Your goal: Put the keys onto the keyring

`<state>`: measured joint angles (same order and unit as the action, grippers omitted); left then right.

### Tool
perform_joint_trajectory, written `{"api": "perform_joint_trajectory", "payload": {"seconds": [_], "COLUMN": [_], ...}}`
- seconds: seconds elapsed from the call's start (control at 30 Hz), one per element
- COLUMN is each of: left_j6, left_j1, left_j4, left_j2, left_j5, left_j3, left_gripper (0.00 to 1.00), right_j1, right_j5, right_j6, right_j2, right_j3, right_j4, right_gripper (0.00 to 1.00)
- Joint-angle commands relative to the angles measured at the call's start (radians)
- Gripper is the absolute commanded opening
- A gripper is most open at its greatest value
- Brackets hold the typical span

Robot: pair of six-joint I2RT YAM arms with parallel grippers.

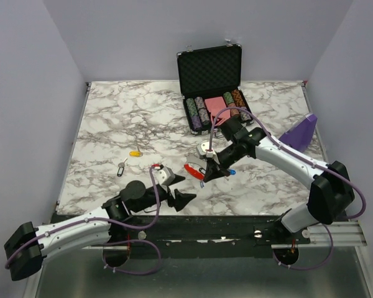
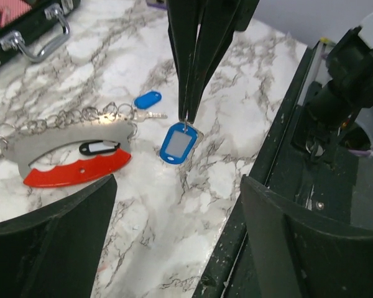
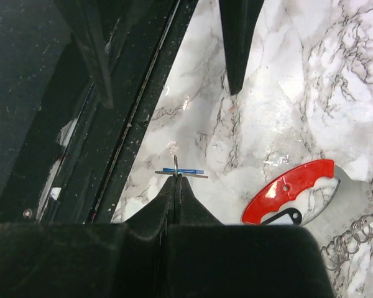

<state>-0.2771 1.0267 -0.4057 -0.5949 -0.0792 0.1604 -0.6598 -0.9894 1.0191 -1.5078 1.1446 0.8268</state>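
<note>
The keyring (image 2: 74,169), a red and silver-grey loop with a chain (image 2: 62,118) and a black tag on it, lies flat on the marble; its red part shows as keyring (image 3: 292,189) and keyring (image 1: 193,170). My right gripper (image 3: 176,179) is shut on the small ring of a blue-tagged key (image 2: 178,144), which hangs from its tips just right of the keyring. My left gripper (image 2: 178,186) is open, close in front of that key and holding nothing. A second blue-tagged key (image 2: 147,100) lies beyond. A yellow-tagged key (image 1: 135,153) lies further left.
An open black case (image 1: 211,81) of poker chips stands at the back, its handle (image 2: 37,37) near the keyring. Another small key (image 1: 122,167) lies at the left. A purple object (image 1: 301,130) sits at the right edge. The table's dark front rail (image 2: 280,161) runs beside my left gripper.
</note>
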Motion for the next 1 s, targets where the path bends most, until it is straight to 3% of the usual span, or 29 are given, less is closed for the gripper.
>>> {"api": "perform_joint_trajectory", "payload": {"seconds": [0.0,0.1,0.23,0.4,0.97], "left_j6": [0.010,0.058,0.114,0.162,0.164], "left_j1": [-0.007,-0.007,-0.008,-0.008,-0.008], "left_j4": [-0.039,-0.097,-0.231,-0.390,-0.398], "left_j2": [-0.149,-0.219,-0.259,-0.302,-0.387], "left_j5": [-0.030,-0.056,-0.080,-0.105,-0.126], "left_j3": [0.068,0.090,0.068,0.030,0.056], "left_gripper": [0.82,0.69,0.59,0.54,0.33], "right_j1": [-0.009,-0.009,-0.011,-0.012,-0.015], "right_j5": [0.026,0.028,0.023,0.012,-0.009], "right_j6": [0.004,0.001,0.003,0.006,0.029], "right_j2": [-0.022,-0.026,-0.029,-0.032,-0.029], "right_j3": [0.020,0.021,0.021,0.021,0.024], "right_j4": [0.021,0.021,0.021,0.028,0.043], "right_gripper": [0.01,0.01,0.01,0.01,0.01]}}
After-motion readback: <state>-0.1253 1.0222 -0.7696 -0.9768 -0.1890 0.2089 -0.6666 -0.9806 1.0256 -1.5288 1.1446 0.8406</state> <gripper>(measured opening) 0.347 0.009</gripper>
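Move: The blue tag, hanging by its ring from the right fingertips, is about 6 cm to the right of the left hand's point, 2 cm ahead and 1 cm lower. The red handle lies on the table some 10 cm ahead of the left hand, 2 cm right and 12 cm down; the second blue tag is at the same depth, 14 cm right. From the right hand point, the hanging tag is roughly 1 cm left, 1 cm back and 3 cm below. The hanging blue tag is what the left hand closes in on: it dips over 2 cm, climbs back to its starting height, and all the while travels about 4 cm right, rolling some 10 degrees. Its wide-open fingers narrow to about a third, coming close on either side of the tag; a touch can't be made out. The right hand keeps its pinch on the ring and holds nearly still. ##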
